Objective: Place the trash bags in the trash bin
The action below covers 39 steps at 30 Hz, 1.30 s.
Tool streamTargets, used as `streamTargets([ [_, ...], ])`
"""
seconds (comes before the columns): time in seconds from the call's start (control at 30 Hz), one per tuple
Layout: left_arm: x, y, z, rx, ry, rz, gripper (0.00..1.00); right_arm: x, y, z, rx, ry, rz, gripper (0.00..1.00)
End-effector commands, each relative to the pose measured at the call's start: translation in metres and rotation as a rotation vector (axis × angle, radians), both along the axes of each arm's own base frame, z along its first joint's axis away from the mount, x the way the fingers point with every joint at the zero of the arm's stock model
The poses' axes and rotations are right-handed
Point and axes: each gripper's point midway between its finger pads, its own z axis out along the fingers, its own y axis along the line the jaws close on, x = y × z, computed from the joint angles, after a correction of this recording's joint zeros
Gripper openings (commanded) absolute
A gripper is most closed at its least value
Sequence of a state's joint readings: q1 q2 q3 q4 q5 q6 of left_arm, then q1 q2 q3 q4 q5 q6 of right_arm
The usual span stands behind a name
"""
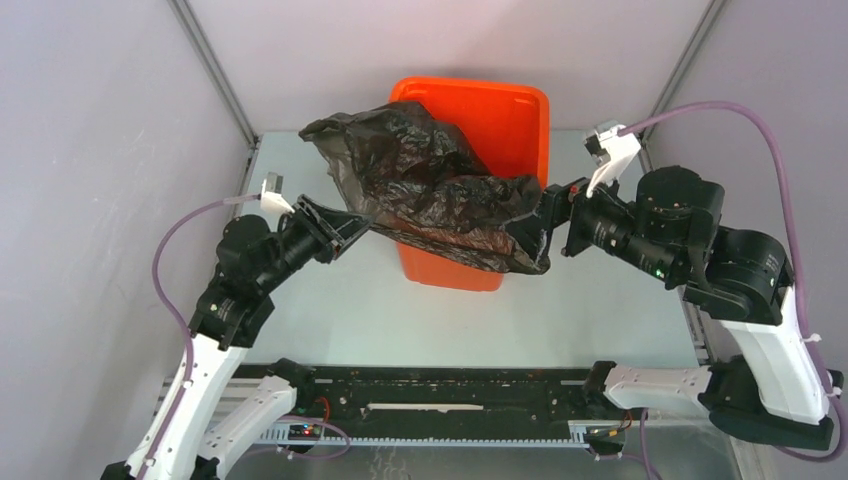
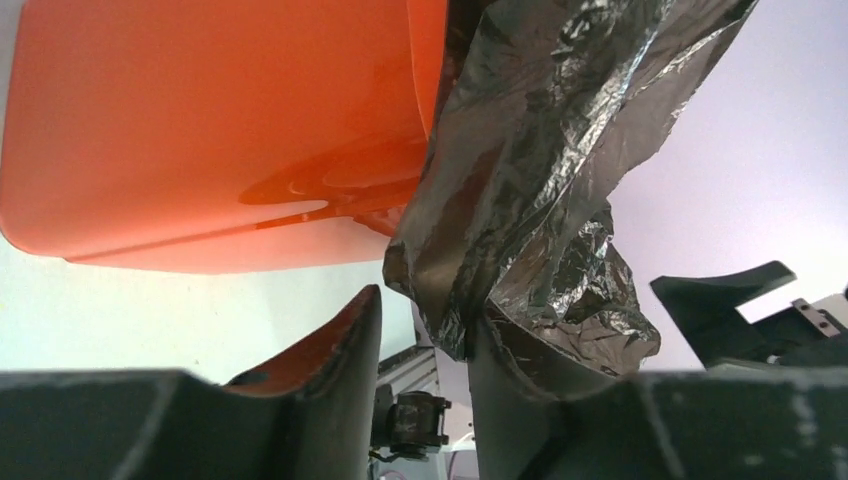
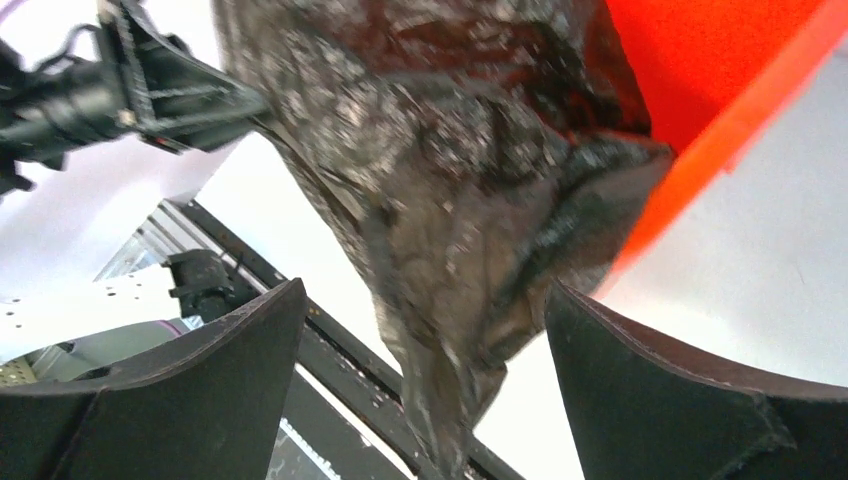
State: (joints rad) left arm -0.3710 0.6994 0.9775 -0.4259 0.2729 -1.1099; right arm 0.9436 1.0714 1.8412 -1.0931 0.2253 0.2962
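Observation:
The trash bin (image 1: 505, 112) is bright orange and stands at the table's back centre. The black trash bag (image 1: 420, 175) lies crumpled over its open top and front left rim, spilling down the front. My left gripper (image 1: 350, 228) is at the bag's left edge. In the left wrist view its jaws (image 2: 428, 310) show a gap, and the film (image 2: 540, 150) drapes over the right finger's tip, unclamped, beside the bin (image 2: 200, 130). My right gripper (image 1: 532, 237) is at the bag's lower right corner. Its jaws (image 3: 425, 288) stand wide open, with the bag (image 3: 450, 180) hanging loose between them, in front of the bin (image 3: 720, 60).
A black rail (image 1: 440, 395) runs along the table's near edge between the arm bases. Grey walls and metal corner posts (image 1: 215, 70) close in the table at the back and on both sides. The left arm (image 3: 130, 95) shows across the bag in the right wrist view.

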Motion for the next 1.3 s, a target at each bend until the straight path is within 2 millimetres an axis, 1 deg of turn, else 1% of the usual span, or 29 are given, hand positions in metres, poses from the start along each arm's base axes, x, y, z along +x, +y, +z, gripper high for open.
streamTargets([
  [0.0,-0.003,-0.008,0.004,-0.017,-0.02,-0.052,0.36,0.003,0.026,0.028,-0.04,-0.098,0.08,0.98],
  [0.1,-0.003,-0.012,-0.002,-0.012,0.006,-0.076,0.21,0.01,0.061,0.034,-0.106,-0.142,0.109,0.98],
  [0.13,-0.003,-0.013,-0.005,-0.009,0.018,-0.081,0.17,0.014,0.073,0.031,-0.139,-0.151,0.115,0.98],
  [0.17,-0.004,-0.014,-0.008,-0.006,0.03,-0.086,0.15,0.016,0.084,0.029,-0.171,-0.167,0.115,0.98],
  [0.23,-0.003,-0.014,-0.012,-0.002,0.05,-0.089,0.13,0.024,0.104,0.018,-0.26,-0.194,0.106,0.98],
  [0.27,-0.004,-0.014,-0.014,0.0,0.058,-0.09,0.1,0.029,0.109,0.015,-0.307,-0.219,0.079,0.97],
  [0.33,-0.003,-0.014,-0.018,0.001,0.077,-0.086,0.06,0.034,0.127,0.004,-0.398,-0.257,0.062,0.97],
  [0.4,-0.002,-0.015,-0.02,-0.007,0.093,-0.084,0.03,0.037,0.139,-0.003,-0.495,-0.319,0.063,0.97],
  [0.47,-0.002,-0.017,-0.021,-0.018,0.11,-0.092,0.01,0.04,0.146,-0.007,-0.563,-0.363,0.042,0.97],
  [0.63,-0.003,-0.019,-0.022,-0.009,0.108,-0.111,0.0,0.048,0.152,-0.014,-0.649,-0.412,0.002,0.96],
  [0.77,-0.004,-0.019,-0.024,-0.01,0.112,-0.116,0.0,0.055,0.148,-0.022,-0.728,-0.441,-0.036,0.97],
  [0.87,-0.005,-0.02,-0.023,-0.01,0.112,-0.123,0.0,0.059,0.145,-0.023,-0.759,-0.459,-0.07,0.97],
  [0.93,-0.005,-0.021,-0.024,-0.009,0.115,-0.127,0.0,0.062,0.143,-0.019,-0.751,-0.467,-0.092,0.94],
  [1.0,-0.004,-0.021,-0.024,-0.006,0.113,-0.131,0.0,0.063,0.142,-0.011,-0.72,-0.469,-0.103,0.88],
  [1.07,-0.004,-0.022,-0.024,-0.003,0.114,-0.134,0.0,0.059,0.141,0.0,-0.664,-0.468,-0.092,0.81],
  [1.2,-0.003,-0.023,-0.026,0.005,0.116,-0.139,0.0,0.053,0.136,0.015,-0.573,-0.465,-0.084,0.78],
  [1.27,-0.003,-0.023,-0.028,0.007,0.118,-0.142,0.0,0.056,0.13,0.018,-0.563,-0.467,-0.111,0.73],
])
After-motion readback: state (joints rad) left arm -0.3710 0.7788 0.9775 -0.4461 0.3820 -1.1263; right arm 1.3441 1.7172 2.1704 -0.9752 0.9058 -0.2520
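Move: The bag's near hem hangs right at the left fingertips, about 1 cm ahead and 1 cm to their right. The bin's opening is some 12 cm ahead and 18 cm right, slightly lower. From the wide-open right hand, the bag's front-left fold is about 16 cm left, 7 cm ahead and 5 cm below; the corner it has just left is 2 cm left, 2 cm back and 5 cm below; the bin's opening is 12 cm left, 13 cm ahead and 10 cm below. The right arm swings left across the front of the bin towards the left gripper, roughly 16 cm and 6 cm forward, arching up about 4 cm before dipping below its starting height, its wrist rolling left side down and tipping to nearly 50 degrees of turn, and its wide-open fingers start to close around the bag's front-left fold. Meanwhile the left fingers shut fully and pinch the near hem, easing about 2 cm right and 2 cm down with it. ##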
